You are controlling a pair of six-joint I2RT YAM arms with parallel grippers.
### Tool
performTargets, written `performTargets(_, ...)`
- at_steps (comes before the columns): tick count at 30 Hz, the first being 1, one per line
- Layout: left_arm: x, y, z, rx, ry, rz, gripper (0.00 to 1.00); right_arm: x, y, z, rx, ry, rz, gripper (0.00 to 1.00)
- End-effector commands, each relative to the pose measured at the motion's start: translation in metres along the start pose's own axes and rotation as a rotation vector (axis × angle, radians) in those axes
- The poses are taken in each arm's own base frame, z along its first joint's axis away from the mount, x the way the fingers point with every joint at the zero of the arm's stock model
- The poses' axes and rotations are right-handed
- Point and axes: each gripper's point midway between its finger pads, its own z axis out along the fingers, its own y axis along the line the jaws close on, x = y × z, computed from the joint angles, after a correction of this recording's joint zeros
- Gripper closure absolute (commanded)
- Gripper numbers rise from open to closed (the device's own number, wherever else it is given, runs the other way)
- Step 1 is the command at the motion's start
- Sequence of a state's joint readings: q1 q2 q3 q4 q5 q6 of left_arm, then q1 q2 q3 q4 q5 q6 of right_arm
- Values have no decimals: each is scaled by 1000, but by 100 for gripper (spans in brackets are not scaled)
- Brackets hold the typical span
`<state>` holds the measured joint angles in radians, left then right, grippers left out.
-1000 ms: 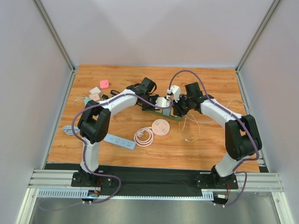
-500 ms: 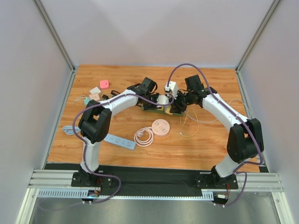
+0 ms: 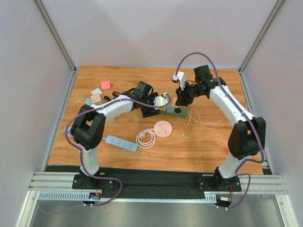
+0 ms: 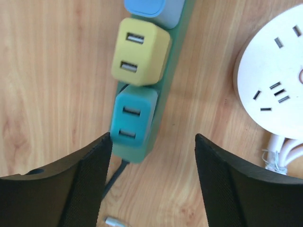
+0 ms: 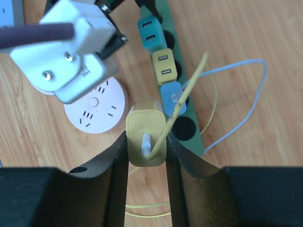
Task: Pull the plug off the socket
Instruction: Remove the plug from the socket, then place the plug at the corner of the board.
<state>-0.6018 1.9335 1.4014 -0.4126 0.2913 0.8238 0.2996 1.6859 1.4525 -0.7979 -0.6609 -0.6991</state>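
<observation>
The plug (image 5: pixel 141 126) is a pale yellow charger block trailing a yellow cable (image 5: pixel 182 97). My right gripper (image 5: pixel 146 144) is shut on it and holds it in the air above the green socket strip (image 5: pixel 185 85), clear of the strip's empty round socket (image 5: pixel 182 127). In the top view the right gripper (image 3: pixel 182 98) hangs over the strip's right end (image 3: pixel 176 111). Teal (image 4: pixel 132 124), yellow (image 4: pixel 140 53) and blue (image 4: pixel 144 5) adapters stay plugged into the strip (image 4: pixel 163 106). My left gripper (image 4: pixel 152 138) is open over the strip's teal end, holding nothing.
A round white socket (image 3: pixel 163 128) and a coiled white cable (image 3: pixel 146 138) lie in front of the strip. A blue power strip (image 3: pixel 120 143) lies at the front left. Small adapters (image 3: pixel 97 96) sit at the back left. Loose yellow and white cables (image 3: pixel 191 127) trail right.
The right gripper has risen and moved back with the yellow plug, pulling it free of the strip. The left gripper has opened and let go of the strip.
</observation>
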Motion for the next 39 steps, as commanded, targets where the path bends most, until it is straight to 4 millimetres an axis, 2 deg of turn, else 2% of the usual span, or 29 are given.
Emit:
performTargets(1,-50,32,-52,-151,-165,-10,22,-36,5,-17,-60,-81,-26,100)
performTargets(2,-55,35,-64,-177,-185,-10,9,-48,1,-23,-52,-101,-30,100)
performTargets(4,-64,40,-76,-207,-219,-14,0,-53,3,-24,-73,-108,-7,100)
performTargets(9,-76,43,-107,-263,-290,-50,0,-78,-1,-35,-68,-141,16,100)
performTargets(11,-76,43,-115,-283,-304,-59,0,-94,-6,-43,-45,-170,4,100)
performTargets(12,-79,45,-126,-308,-323,-74,0,-100,-9,-44,-41,-179,15,100)
performTargets(13,-82,47,-131,-328,-341,-79,0,-118,-12,-53,-18,-210,-6,100)
performTargets(16,-85,48,-150,-369,-390,-131,0,-141,-22,-61,10,-252,14,100)
performTargets(17,-81,50,-154,-392,-389,-159,0,-163,-25,-75,37,-296,-19,100)
performTargets(18,-85,51,-164,-410,-413,-170,0,-167,-30,-73,40,-300,-7,100)
performTargets(20,-91,47,-174,-397,-470,-196,0,-191,-33,-88,72,-354,-22,100)
performTargets(24,-113,47,-189,-377,-608,-234,0,-223,-42,-105,130,-440,-53,100)
performTargets(29,-146,45,-189,-249,-751,-318,0,-242,-47,-119,182,-511,-56,100)
performTargets(33,-170,57,-188,-188,-828,-382,0,-255,-49,-131,211,-555,-71,100)
performTargets(35,-183,63,-185,-141,-865,-383,0,-266,-42,-143,207,-594,-90,100)
performTargets(37,-201,71,-192,-109,-937,-426,0,-279,-32,-158,203,-642,-108,100)
performTargets(38,-202,74,-181,-88,-943,-447,0,-283,-29,-161,201,-655,-112,100)
performTargets(39,-209,80,-184,-85,-986,-467,0,-288,-25,-170,206,-680,-126,100)
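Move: The right hand already holds the yellow plug free of the green socket. The emptied outlet lies about 9 cm below that hand and 2 cm to its right, the blue plug 2 cm to its left at that depth, and the round socket some 8 cm back, 6 cm left and 13 cm below. From the left hand the teal plug is about 2 cm ahead, 1 cm right and 3 cm below, the emptied outlet roughly 13 cm right, level with it. Both hands rise some 24 cm from the socket, right also forward, keeping the yellow plug, left opening. ##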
